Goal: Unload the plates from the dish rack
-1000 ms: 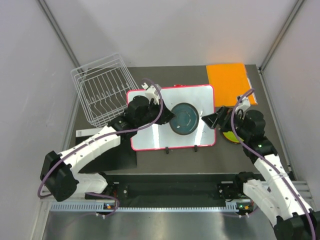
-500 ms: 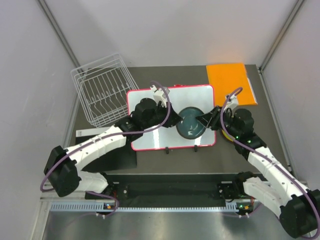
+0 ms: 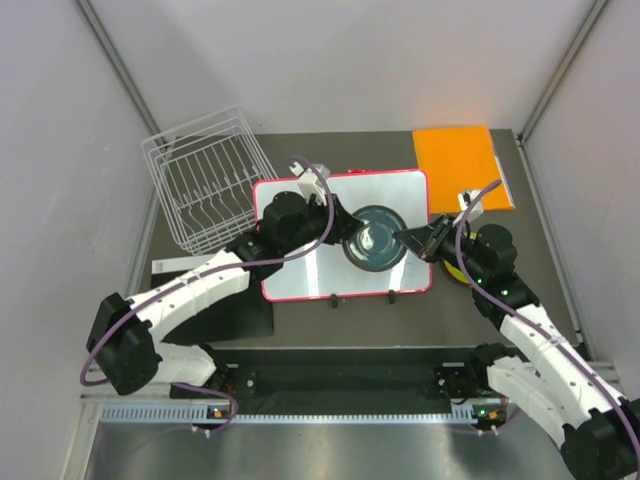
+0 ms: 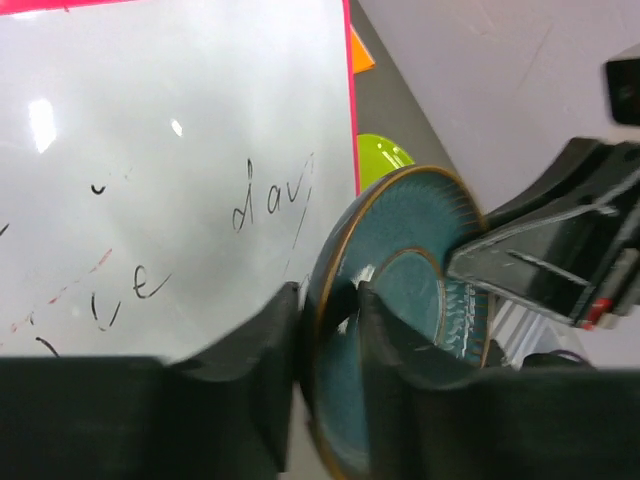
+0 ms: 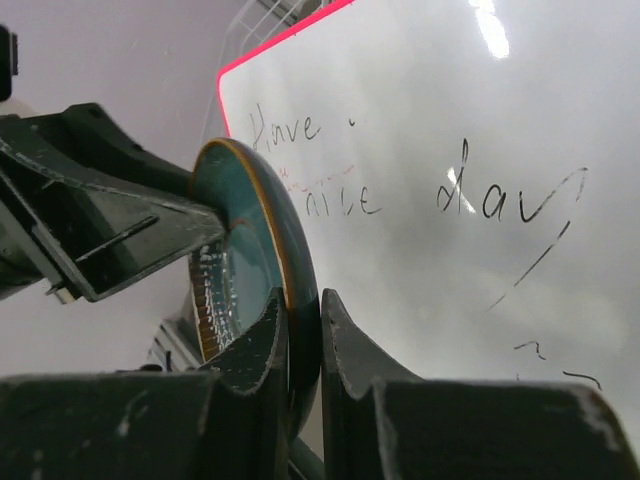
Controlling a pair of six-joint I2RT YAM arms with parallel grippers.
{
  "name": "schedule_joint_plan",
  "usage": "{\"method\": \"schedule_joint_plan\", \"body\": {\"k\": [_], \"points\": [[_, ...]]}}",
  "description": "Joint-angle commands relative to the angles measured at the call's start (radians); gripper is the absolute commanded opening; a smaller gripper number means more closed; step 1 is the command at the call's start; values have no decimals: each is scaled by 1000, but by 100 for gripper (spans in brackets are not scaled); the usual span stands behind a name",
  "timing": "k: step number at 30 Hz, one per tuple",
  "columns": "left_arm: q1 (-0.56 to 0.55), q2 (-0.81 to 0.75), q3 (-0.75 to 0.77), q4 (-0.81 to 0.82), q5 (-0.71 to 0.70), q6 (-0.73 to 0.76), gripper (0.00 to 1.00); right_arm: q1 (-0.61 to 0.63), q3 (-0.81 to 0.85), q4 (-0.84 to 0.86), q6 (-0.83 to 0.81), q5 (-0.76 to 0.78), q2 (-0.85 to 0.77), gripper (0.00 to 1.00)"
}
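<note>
The dark green-teal plate (image 3: 375, 238) is held roughly flat above the whiteboard (image 3: 300, 270), between my two grippers. My left gripper (image 3: 345, 237) is opening at its left rim; in the left wrist view the fingers (image 4: 328, 295) straddle the plate (image 4: 400, 290). My right gripper (image 3: 405, 238) is shut on the opposite rim, its pads (image 5: 303, 305) pinching the plate's edge (image 5: 240, 250). A lime green plate (image 3: 457, 270) lies on the table partly under the right arm. The white wire dish rack (image 3: 205, 180) stands at the back left with no plates showing in it.
A flat orange sheet (image 3: 458, 165) lies at the back right. The red-framed whiteboard (image 4: 150, 150) with handwriting fills the middle of the table. A black mat (image 3: 235, 318) lies near the left arm. Grey walls close in on three sides.
My right gripper moved in from the right and shut on the plate's rim. The left gripper began to let go of the plate.
</note>
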Motion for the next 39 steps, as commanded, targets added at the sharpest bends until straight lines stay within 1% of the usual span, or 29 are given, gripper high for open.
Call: {"method": "schedule_joint_plan", "body": {"k": [1,2,3,6,7,9,10,11,12,13,15,16,18,19,21,22,26,28,29,31,33,35,39], "points": [[-35,-17,49,46,-28,85,45,-2,90,-163,-124,120,-61,0],[-35,-29,46,42,-37,91,59,-9,98,-186,-131,133,-74,0],[-35,-33,46,36,-51,96,63,-20,106,-230,-141,145,-94,0],[-35,-61,43,10,-97,125,70,-101,127,-282,-156,153,-135,0],[-35,-66,46,-10,-138,142,70,-153,135,-310,-161,139,-143,0],[-35,-90,46,-30,-169,159,73,-210,149,-350,-188,125,-169,0],[-33,-99,45,-40,-209,171,73,-277,164,-387,-200,109,-175,0],[-33,-122,40,-47,-226,179,74,-314,172,-404,-222,96,-183,0],[-33,-135,37,-55,-244,185,76,-341,188,-418,-234,57,-190,0],[-35,-145,29,-58,-256,197,77,-437,198,-442,-243,33,-193,0],[-32,-176,25,-70,-298,209,77,-508,219,-465,-271,-22,-198,0],[-32,-185,22,-75,-310,218,77,-569,225,-486,-282,-34,-198,0],[-30,-207,19,-86,-342,231,78,-626,244,-507,-309,-63,-195,0],[-30,-217,15,-86,-355,240,78,-676,247,-517,-317,-68,-191,0],[-30,-227,9,-86,-385,252,78,-721,252,-546,-338,-73,-171,0],[-30,-234,8,-116,-396,257,79,-756,250,-553,-342,-71,-166,0],[-27,-238,6,-145,-477,274,80,-825,224,-550,-355,-59,-117,0],[-24,-234,-1,-159,-555,269,82,-861,206,-540,-357,-33,-88,0],[-14,-234,-6,-162,-575,269,85,-868,199,-534,-354,-31,-77,0],[5,-236,-17,-170,-597,265,85,-872,173,-496,-336,-18,-51,0],[46,-234,-30,-170,-574,249,86,-873,149,-482,-322,36,-34,0],[98,-233,-37,-179,-518,231,86,-872,135,-461,-319,71,-28,0],[167,-256,-90,-158,-452,193,85,-872,91,-410,-305,81,0,0]]}}
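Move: The lime plate on its stack lies about 22 cm to the right of the right hand, some 4 cm farther out and 18 cm below. The orange sheet is 22 cm right and 26 cm ahead of that hand, the whiteboard's middle 12 cm left and 8 cm ahead, both at table level. The left hand has the teal plate's middle about 6 cm to its right, 1 cm nearer the base and level, and the dish rack 38 cm left and 18 cm ahead. The teal plate, pinched at both rims, is let go on its left side as the left fingers spread wide, and the right fingers keep their pinch and carry it some 25 cm right off the whiteboard towards the lime plate, sinking about 7 cm late on, turning clockwise and tipping down. The emptied left hand draws off left towards the dish rack and then a little forward, rising first before dipping, and turns counter-clockwise. ##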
